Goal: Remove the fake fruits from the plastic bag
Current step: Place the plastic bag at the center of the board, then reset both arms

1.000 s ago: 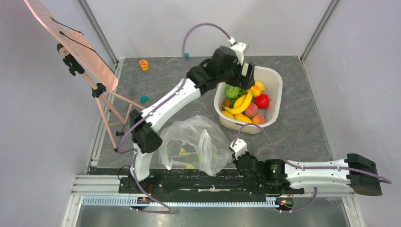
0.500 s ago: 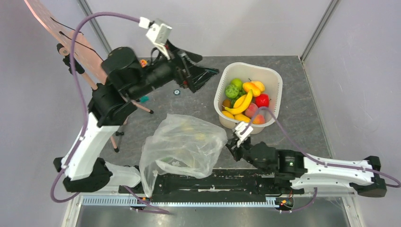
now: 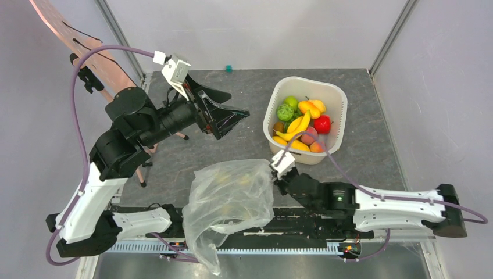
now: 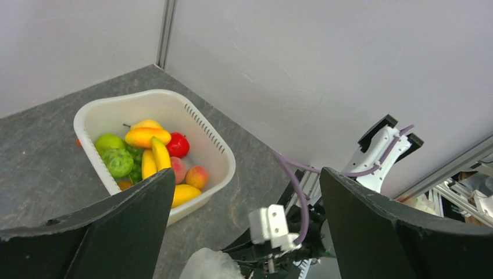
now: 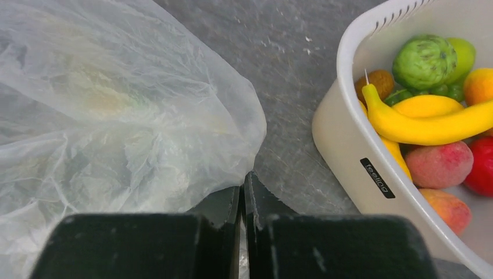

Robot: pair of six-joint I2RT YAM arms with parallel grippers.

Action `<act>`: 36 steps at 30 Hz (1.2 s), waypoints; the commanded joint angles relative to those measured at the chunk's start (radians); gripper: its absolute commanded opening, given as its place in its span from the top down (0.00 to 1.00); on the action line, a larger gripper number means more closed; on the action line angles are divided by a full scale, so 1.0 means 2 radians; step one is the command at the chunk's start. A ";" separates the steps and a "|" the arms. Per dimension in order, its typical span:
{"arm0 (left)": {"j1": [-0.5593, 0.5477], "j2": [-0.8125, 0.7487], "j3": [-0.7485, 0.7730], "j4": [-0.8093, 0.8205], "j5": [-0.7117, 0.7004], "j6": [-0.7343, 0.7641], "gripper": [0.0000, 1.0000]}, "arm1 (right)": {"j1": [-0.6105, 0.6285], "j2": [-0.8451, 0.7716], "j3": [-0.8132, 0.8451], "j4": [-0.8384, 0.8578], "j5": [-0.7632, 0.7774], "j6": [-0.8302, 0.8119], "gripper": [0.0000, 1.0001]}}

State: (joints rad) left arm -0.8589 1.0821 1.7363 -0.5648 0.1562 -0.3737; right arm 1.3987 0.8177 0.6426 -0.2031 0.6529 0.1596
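The plastic bag hangs crumpled above the table's front, its lower part hanging over the front rail. My right gripper is shut on the bag's right edge. Faint yellow-green patches show through the film; I cannot tell fruit from print. The fake fruits fill a white basin, among them a banana and a bumpy green fruit. My left gripper hangs open and empty high above the table's left middle, with the basin showing beyond its fingers.
A pink board on a thin-legged stand leans at the far left beside my left arm. A small teal block sits by the back wall. Enclosure walls close in on three sides.
My left arm has drawn back from the basin and now hangs raised over the left side. The right gripper has moved toward the basin, lifting the bag, which now hangs partly over the front rail.
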 commanded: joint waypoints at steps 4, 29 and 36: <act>0.002 -0.031 -0.034 -0.003 -0.016 -0.020 0.00 | -0.054 0.115 0.107 0.010 0.042 -0.051 0.97; 0.002 -0.148 -0.200 -0.015 -0.091 -0.046 0.00 | -0.220 0.135 0.168 0.056 -0.097 -0.060 0.13; 0.002 -0.192 -0.345 0.050 -0.088 -0.101 0.00 | -0.222 0.008 0.081 -0.012 -0.050 -0.021 0.02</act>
State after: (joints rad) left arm -0.8585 0.7509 1.1858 -0.5648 -0.0196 -0.4683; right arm 0.9588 0.9333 0.8787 -0.1459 0.4736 0.0582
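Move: The right fingers still pinch the edge of the plastic bag, whose film billows to their left, its middle roughly 14 cm left and 6 cm back. The open stretch of table it goes to lies about 22 cm ahead, 20 cm left and 20 cm below. The fruit basket stands some 24 cm ahead, 14 cm right and 14 cm lower. From the high, empty left hand that open spot is about 20 cm ahead, 12 cm left and 50 cm down. Still pinching the bag at first, the right hand dips slightly, then flings quickly forward about 15 cm, rising some 8 cm and swinging left late; its shut fingers open wide on the way and let go. The hand then pulls back and right towards the basket. The open left hand drifts left about 5 cm, then sinks some 12 cm. ##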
